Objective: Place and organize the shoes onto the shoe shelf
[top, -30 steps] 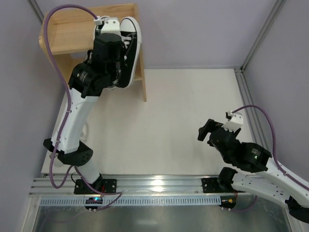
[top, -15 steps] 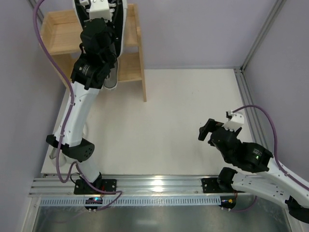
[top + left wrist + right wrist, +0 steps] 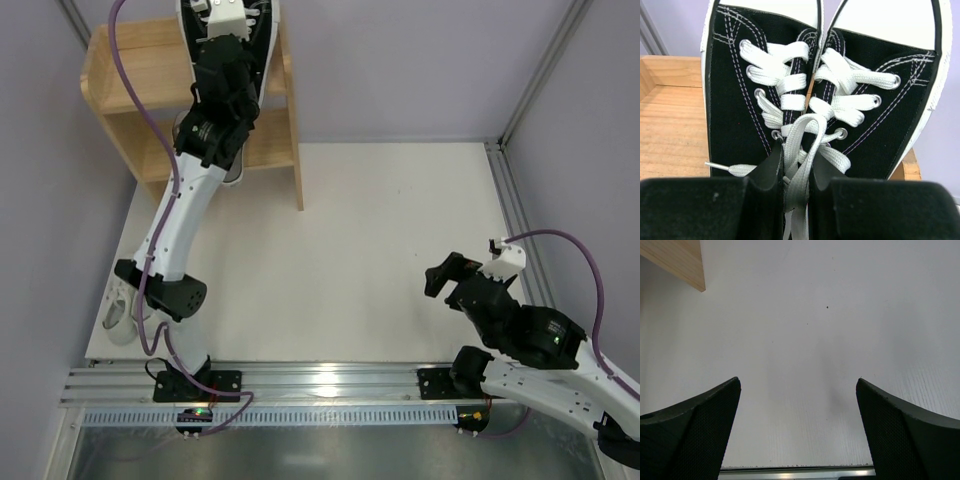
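A pair of black canvas shoes (image 3: 740, 90) with white toe caps and white laces hangs side by side, toes pointing away, over the top tier of the light wooden shoe shelf (image 3: 130, 60). My left gripper (image 3: 797, 175) is shut on the pair where their inner edges and the laces meet. In the top view the pair (image 3: 268, 35) shows at the shelf's right end, mostly hidden by my left wrist. My right gripper (image 3: 797, 405) is open over bare white table, and it also shows at the near right in the top view (image 3: 445, 275).
The shelf's wooden top board (image 3: 670, 115) lies left of and below the pair. A rounded white shape, perhaps a white shoe (image 3: 118, 312), lies at the table's left edge by my left arm. The shelf's right side panel (image 3: 296, 150) stands on the white table (image 3: 390, 230).
My left arm has carried the black pair from the shelf's right front up and back over the top tier. My right arm has drawn slightly nearer and to the right.
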`<state>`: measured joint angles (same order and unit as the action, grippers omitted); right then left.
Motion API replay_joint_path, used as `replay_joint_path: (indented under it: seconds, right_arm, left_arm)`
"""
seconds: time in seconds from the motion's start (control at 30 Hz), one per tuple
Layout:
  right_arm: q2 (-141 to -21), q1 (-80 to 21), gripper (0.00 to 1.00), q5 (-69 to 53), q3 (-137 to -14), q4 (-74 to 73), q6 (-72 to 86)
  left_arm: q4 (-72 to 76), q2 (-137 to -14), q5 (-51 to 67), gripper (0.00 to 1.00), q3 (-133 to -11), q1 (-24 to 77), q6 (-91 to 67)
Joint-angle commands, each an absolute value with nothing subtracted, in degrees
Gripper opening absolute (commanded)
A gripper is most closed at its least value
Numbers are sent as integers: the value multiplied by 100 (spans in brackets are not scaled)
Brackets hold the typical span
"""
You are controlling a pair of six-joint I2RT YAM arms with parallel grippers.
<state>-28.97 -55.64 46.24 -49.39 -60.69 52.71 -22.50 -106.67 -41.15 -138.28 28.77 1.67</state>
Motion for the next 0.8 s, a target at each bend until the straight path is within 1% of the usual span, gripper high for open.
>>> replay_joint_path:
  seconds: [0.0,0.37,0.4,0.43,0.5,0.57,0.77]
  right_arm:
    - [-2865,-5537,97,4781,-4904,-6170,5353]
    - [-2751,-5537,97,4799,-4834,-6258,5432]
    - [-2742,-5537,97,4790,-4817,-6267,5440]
    - [-2733,-5537,97,4799,-4808,-6258,5440]
    - [-2716,-5537,97,4799,-4799,-6284,5458]
    - [-2716,-5537,97,4799,-4816,-6293,5467]
    - [-2646,-5537,97,4834,-4816,-6381,5493]
  left_arm:
    - [-897,-10512,-4166,0,-14063,2795,26]
    - [-852,-10617,-4087,1,-14072,2584,-457]
    - [-870,-10617,-4078,3,-14036,2584,-553]
    - [-870,-10626,-4043,11,-13975,2575,-580]
    - [-923,-10635,-3999,16,-13887,2566,-633]
    - [-958,-10661,-3973,28,-13843,2575,-677]
    - [-1019,-10644,-3911,45,-13816,2575,-694]
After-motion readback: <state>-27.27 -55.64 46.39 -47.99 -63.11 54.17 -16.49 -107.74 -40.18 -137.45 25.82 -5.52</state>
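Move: The left hand holds the pair of black shoes by their laces over the top shelf of the shoe shelf. Their spot at its right end lies about 9 cm below the hand, some 2 cm ahead and 1 cm to its right. The shelf's right side panel stands about 9 cm to the hand's right, level with it; the grey shoes sit on the board below, roughly 9 cm to its left and 5 cm back. From the right hand that spot is some 47 cm left and 32 cm ahead. Still pinching the laces, the left hand eases about 1.5 cm to the left and then nearly 2 cm forward over the right end of the top shelf, rolling some 10 degrees so that its left side dips while the fingertips tip slightly up. Late in this drift the fingers open from nearly shut to a little under half and let go of the black shoes, and the hand begins to lift by about a centimetre. ##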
